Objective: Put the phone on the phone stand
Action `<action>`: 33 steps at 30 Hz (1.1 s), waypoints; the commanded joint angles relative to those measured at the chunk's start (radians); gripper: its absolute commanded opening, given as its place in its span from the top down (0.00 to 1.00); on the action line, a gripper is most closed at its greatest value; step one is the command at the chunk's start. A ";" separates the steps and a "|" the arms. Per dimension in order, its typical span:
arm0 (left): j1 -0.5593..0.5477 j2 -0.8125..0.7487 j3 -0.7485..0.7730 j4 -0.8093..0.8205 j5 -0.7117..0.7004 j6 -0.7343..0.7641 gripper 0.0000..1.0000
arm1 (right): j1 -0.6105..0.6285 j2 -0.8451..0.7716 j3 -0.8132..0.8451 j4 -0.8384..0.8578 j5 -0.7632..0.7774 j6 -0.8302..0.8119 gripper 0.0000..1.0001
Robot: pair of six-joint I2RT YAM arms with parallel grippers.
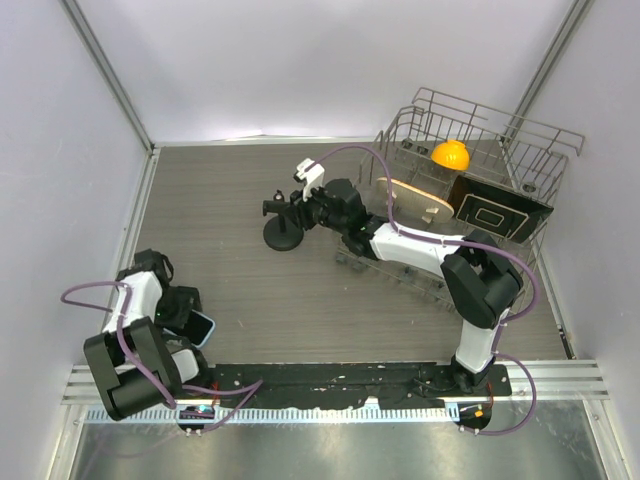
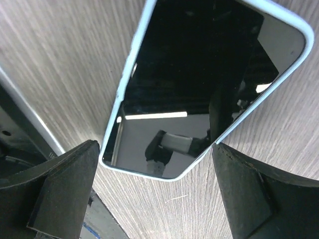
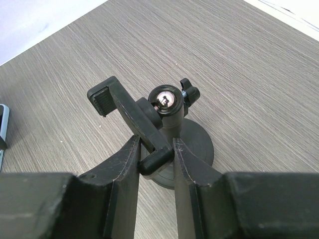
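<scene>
The phone (image 1: 203, 326) lies flat on the table at the near left, dark screen up, light blue edge. In the left wrist view the phone (image 2: 199, 84) has its near end just ahead of my open left gripper (image 2: 157, 194), whose fingers stand to either side without touching it. In the top view the left gripper (image 1: 185, 312) sits right by the phone. The black phone stand (image 1: 284, 232) stands mid-table on its disc base. My right gripper (image 3: 156, 154) is shut on the lower end of the stand's clamp arm (image 3: 134, 117), above the base (image 3: 199, 144).
A wire dish rack (image 1: 505, 130) stands at the back right with an orange object (image 1: 450, 154), a dark board with a white outline (image 1: 495, 212) and a pale wooden piece (image 1: 415, 200). Walls close in the table's left, back and right.
</scene>
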 commanded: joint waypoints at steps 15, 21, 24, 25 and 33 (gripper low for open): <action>0.004 -0.002 -0.052 0.235 0.094 0.047 0.33 | -0.007 -0.056 0.054 0.126 -0.025 -0.003 0.53; 0.004 -0.021 -0.052 0.247 0.092 0.078 0.59 | -0.008 -0.085 0.062 0.102 -0.009 0.009 0.34; 0.005 -0.042 -0.061 0.263 0.092 0.092 0.69 | -0.008 -0.120 0.062 0.076 0.011 0.006 0.32; 0.004 -0.047 -0.063 0.264 0.092 0.092 0.72 | -0.008 -0.128 0.060 0.063 0.017 0.003 0.32; 0.004 -0.105 0.001 0.293 0.210 0.176 1.00 | -0.013 -0.220 0.024 0.046 0.048 -0.008 0.30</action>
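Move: The phone lies flat just under the left hand, whose open fingers straddle its right-hand end; its middle is some 3 cm ahead of the hand, 4 cm to the left and 1 cm below. The phone stand stands about 24 cm ahead and 21 cm to the right of that hand. From the right hand, which still grips the stand's holder arm, the stand is about 3 cm ahead, 2 cm left, its middle 9 cm lower; the phone is roughly 19 cm back and 27 cm left. Sinking about 1 cm and edging forward, the left hand shuts its fingers on the phone's long edges near its right-hand end, then, keeping that pinch, draws on forward and slightly up, some 3 cm forward in all, fingertips swinging forward about 10 degrees. Partway through, the right hand opens, lets go of the stand's holder arm and rises some 8 cm away from it. ##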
